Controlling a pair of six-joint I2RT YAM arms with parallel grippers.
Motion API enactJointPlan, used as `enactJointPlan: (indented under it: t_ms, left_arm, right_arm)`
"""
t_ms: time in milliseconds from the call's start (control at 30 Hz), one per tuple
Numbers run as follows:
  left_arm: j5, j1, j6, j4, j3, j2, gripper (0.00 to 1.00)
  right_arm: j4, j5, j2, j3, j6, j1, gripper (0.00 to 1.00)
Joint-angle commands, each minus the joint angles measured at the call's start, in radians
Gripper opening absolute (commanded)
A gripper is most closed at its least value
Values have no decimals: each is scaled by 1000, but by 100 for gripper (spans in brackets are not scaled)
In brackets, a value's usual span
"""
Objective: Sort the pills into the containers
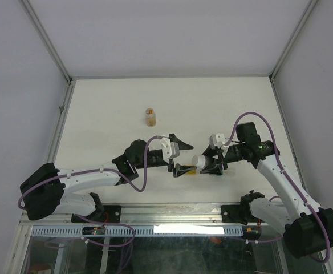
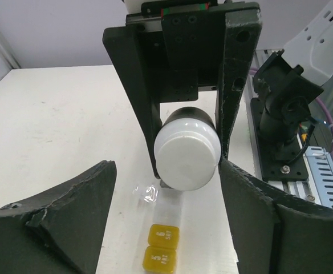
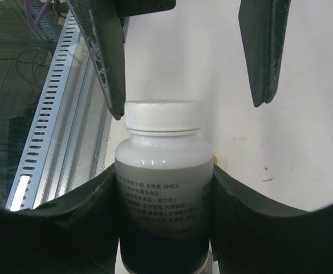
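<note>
My right gripper (image 3: 163, 182) is shut on the body of a white pill bottle (image 3: 163, 188) with a white screw cap (image 2: 187, 154), held level above the table (image 1: 203, 162). Facing that cap is my left gripper (image 2: 166, 171), open, with one finger on each side of it (image 1: 183, 155). One left finger (image 3: 110, 68) stands close to the cap's edge and the other (image 3: 263, 57) is clearly apart. The containers (image 2: 162, 248) lie on the table under the bottle: two yellow boxes marked 6 SAT and 5 FRI, with a clear part (image 2: 146, 192) beyond them. The pills are out of view.
A small round amber bottle (image 1: 150, 116) stands alone further back on the white table (image 1: 98, 114). A slotted metal rail (image 3: 47, 137) runs along the table's near edge, close to the right arm's base (image 1: 258, 205).
</note>
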Motion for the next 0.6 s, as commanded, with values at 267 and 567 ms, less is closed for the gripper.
enactJointPlan:
  t_ms: [267, 567]
  left_arm:
    - [92, 29, -24, 20, 69, 35, 57]
    - [95, 37, -119, 36, 86, 60, 37]
  right_arm:
    - [2, -42, -2, 43, -25, 6, 0]
    - [2, -35, 3, 44, -21, 8, 0]
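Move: The white bottle's cap faces the left hand, some 3 cm to its right and about 1 cm back and 1 cm below. On the table roughly 15 cm lower, the yellow pill box lies about 3 cm ahead of the left hand and 3 cm right, the teal one about 3 cm ahead and 14 cm right. From the right hand, which already holds the bottle, the cap is about 5 cm left, level ahead-to-back, and 1 cm higher. The left hand, already pointing right at the capped end of the bottle, eases only about 1 cm, first down and a touch right, then back towards its base, centring its fingertips on the cap while they keep closing, from about three-quarters open to under half, until one finger stands against each side of the cap. It turns a mere 5 degrees or so, and the right hand stays put, keeping its grip on the bottle body as the steady side for the next twist. ##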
